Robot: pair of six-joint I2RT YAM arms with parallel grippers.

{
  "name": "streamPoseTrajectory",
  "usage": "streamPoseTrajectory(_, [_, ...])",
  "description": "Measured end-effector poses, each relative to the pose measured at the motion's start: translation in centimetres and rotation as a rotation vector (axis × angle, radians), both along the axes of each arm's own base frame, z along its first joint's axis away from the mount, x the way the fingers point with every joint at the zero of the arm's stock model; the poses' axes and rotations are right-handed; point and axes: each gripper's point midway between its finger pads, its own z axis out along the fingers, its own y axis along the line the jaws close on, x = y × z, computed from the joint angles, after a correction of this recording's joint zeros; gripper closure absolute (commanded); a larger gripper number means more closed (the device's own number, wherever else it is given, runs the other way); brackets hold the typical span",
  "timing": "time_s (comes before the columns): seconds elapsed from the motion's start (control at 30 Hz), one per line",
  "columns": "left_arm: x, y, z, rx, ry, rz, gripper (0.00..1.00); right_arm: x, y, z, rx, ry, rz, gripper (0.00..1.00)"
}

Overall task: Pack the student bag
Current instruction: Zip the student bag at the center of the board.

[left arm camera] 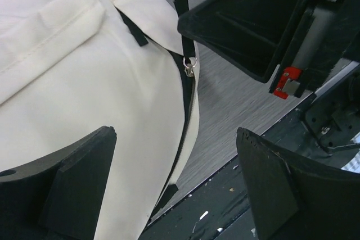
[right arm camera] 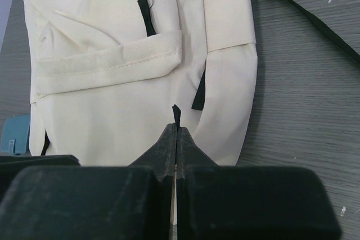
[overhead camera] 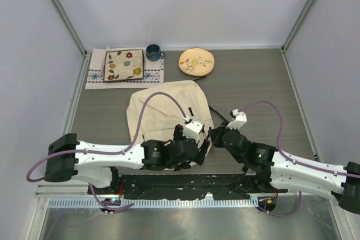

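The student bag (overhead camera: pixel 163 108), a cream fabric backpack with black trim, lies flat in the middle of the table. My left gripper (overhead camera: pixel 194 139) hovers open over its near right corner. In the left wrist view, its fingers (left arm camera: pixel 73 178) straddle the cream fabric and the zipper line (left arm camera: pixel 188 105), with nothing between them (left arm camera: pixel 177 161). A metal zipper slider (left arm camera: pixel 190 67) shows at the bag's edge. My right gripper (overhead camera: pixel 216 134) is beside the same corner, shut on a thin black pull tab (right arm camera: pixel 176 111) of the bag (right arm camera: pixel 112 82). The tab's tip pokes out past the pinched fingertips (right arm camera: pixel 176 133).
At the back of the table are a cloth mat with a square floral plate (overhead camera: pixel 125 64), a blue mug (overhead camera: pixel 153 53) and a round yellowish plate (overhead camera: pixel 196 61). A black strap (overhead camera: pixel 216 113) trails right of the bag. The arms' black base rail (overhead camera: pixel 185 184) runs along the near edge.
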Motion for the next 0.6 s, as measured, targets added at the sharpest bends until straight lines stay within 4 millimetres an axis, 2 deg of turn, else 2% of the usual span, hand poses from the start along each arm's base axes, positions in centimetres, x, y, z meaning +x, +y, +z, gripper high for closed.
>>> streamPoseTrajectory(0.13, [-0.4,-0.9,-2.4,0.067,0.035,-0.059,0.11,0.0,-0.4,0.1,0.008,0.001,-0.018,0.99])
streamPoseTrajectory(0.23, [-0.8,-1.4,-4.1,0.103,0.063,-0.087,0.16,-0.1,-0.8,-0.2,0.01,0.006,-0.028,0.99])
streamPoseTrajectory(0.33, [-1.0,-1.9,-5.1,0.117,0.077,-0.104,0.3,-0.3,-1.1,-0.5,0.012,0.013,-0.034,0.99])
streamPoseTrajectory(0.43, [-1.0,-2.4,-6.2,0.13,0.087,-0.113,0.61,-0.4,-1.3,-0.6,0.012,0.016,-0.038,0.99])
streamPoseTrajectory(0.47, [-0.9,-2.6,-6.6,0.14,0.089,-0.115,0.79,-0.4,-1.3,-0.6,0.013,0.016,-0.038,0.99])
streamPoseTrajectory(0.57, [-0.6,-2.7,-7.8,0.168,0.095,-0.105,1.0,-0.4,-1.3,-0.7,0.009,0.017,-0.036,0.99])
streamPoseTrajectory(0.6, [-0.4,-2.7,-8.1,0.173,0.098,-0.101,1.0,-0.4,-1.3,-0.8,0.006,0.019,-0.036,0.99])
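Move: The bag's zip edge just below the slider, where my left fingers will shut, is some 3 cm to the right of my left hand, straight ahead 0, and about 8 cm below. From the left hand the zip slider lies about 3 cm ahead, 6 cm right and 7 cm down; the front-pocket pull is 12 cm ahead, 3 cm left and 9 cm down. From my right hand, already holding the zip's pull tab, that edge is roughly 5 cm back, 2 cm left and 6 cm down. I sink my open left hand about 8 cm, easing some 3 cm to the right and rolling it by roughly 10 degrees, onto the bag's edge just below the zip slider; late in the descent I shut its fingers and pinch the cloth beside the zip. My right hand keeps its grip on the pull tab, drifting only about 1.5 cm right. ##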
